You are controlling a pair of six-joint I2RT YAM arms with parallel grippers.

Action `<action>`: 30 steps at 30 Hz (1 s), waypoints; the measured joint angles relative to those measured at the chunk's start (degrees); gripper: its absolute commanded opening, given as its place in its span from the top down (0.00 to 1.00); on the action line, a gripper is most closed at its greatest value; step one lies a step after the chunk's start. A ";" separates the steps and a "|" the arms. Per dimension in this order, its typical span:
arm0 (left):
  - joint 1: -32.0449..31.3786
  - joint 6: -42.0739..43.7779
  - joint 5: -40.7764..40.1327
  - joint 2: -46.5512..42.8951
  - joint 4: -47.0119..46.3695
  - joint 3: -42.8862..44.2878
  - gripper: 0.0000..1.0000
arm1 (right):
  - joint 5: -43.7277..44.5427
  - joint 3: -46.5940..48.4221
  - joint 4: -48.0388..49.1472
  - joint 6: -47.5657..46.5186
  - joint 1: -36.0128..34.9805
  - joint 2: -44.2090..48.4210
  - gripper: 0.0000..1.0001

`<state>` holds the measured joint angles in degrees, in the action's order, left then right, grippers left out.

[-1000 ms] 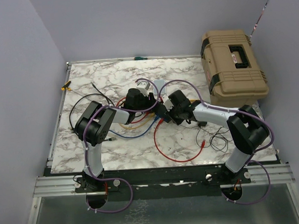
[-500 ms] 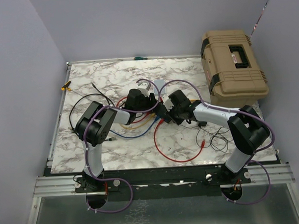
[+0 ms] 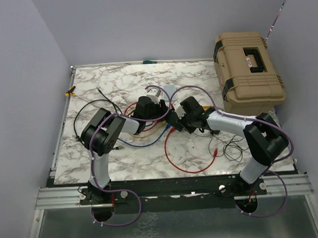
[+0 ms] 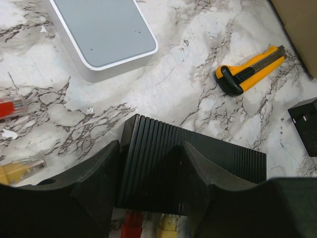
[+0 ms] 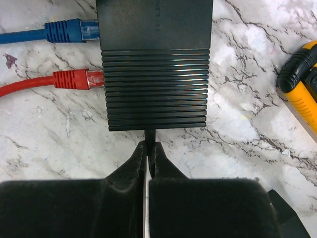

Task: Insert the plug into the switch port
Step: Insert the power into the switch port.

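The switch (image 5: 154, 74) is a flat black ribbed box lying on the marble table. A blue plug (image 5: 64, 29) and a red plug (image 5: 74, 79) sit in sockets on its left edge. My right gripper (image 5: 150, 145) is shut on a thin black plug (image 5: 149, 134) whose tip meets the switch's near short edge. In the left wrist view my left gripper (image 4: 151, 148) is closed around one end of the switch (image 4: 148, 163), with a red plug (image 4: 131, 225) and a yellow plug (image 4: 167, 225) below it. From above, both grippers meet at mid-table (image 3: 169, 116) and partly hide the switch.
A grey-white box (image 4: 106, 34) lies beyond the switch. A yellow utility knife (image 4: 250, 69) and a small black adapter (image 4: 304, 124) lie to the right. A tan case (image 3: 248, 72) stands at the back right. Red, blue, yellow and black cables (image 3: 174, 155) loop across the table.
Both arms have stayed in place around the switch. Neither grip has changed.
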<state>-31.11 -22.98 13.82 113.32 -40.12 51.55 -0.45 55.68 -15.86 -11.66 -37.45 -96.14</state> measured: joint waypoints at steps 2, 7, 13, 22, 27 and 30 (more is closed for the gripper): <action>-0.33 -0.11 -0.22 -0.04 -0.07 -0.09 0.49 | 0.44 -0.66 0.20 0.02 0.00 0.57 0.98; -0.96 -1.14 -1.22 -0.04 -0.13 -0.15 0.48 | 3.21 -4.83 4.22 1.95 0.00 3.82 0.84; -3.82 -4.07 -0.94 -0.04 0.59 -0.07 0.47 | 11.96 -8.00 13.09 8.44 -0.22 10.12 0.43; -6.62 -9.20 -2.16 -0.04 1.18 -0.07 0.45 | 23.08 -14.86 23.52 18.16 -0.37 24.61 0.21; -9.33 -12.11 -4.74 0.68 1.42 1.64 0.45 | 25.77 -20.22 28.33 21.22 -0.37 30.16 0.18; -11.39 -13.64 -4.90 2.71 1.42 5.64 0.45 | 27.32 -22.84 29.99 22.88 -0.37 32.02 0.17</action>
<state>-42.50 -36.62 8.93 116.03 -38.70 57.19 26.87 32.84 14.13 11.22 -37.82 -64.12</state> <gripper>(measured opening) 0.545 0.819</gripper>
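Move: The shut right fingers already hold the power plug at the switch's near end, its port about 1 cm ahead and 1 cm left; the switch's middle is some 6 cm ahead, 5 cm left. The red plug sits 1 cm ahead, 6 cm left; the yellow knife 9 cm ahead, 7 cm right; the black adapter level, 12 cm right. From the left hand, gripping the switch's far end, the port is about 8 cm back, 8 cm right. The right fingers open wide and let go of the power plug, then the hand climbs about 13 cm off the switch, first also a little forward, then drifting right, its fingers tilting up and swinging clockwise. The left fingers stay on the switch's far end and take the switch along, back and right together, then mostly right, some 9 cm in all that way, rising slightly at the end. ##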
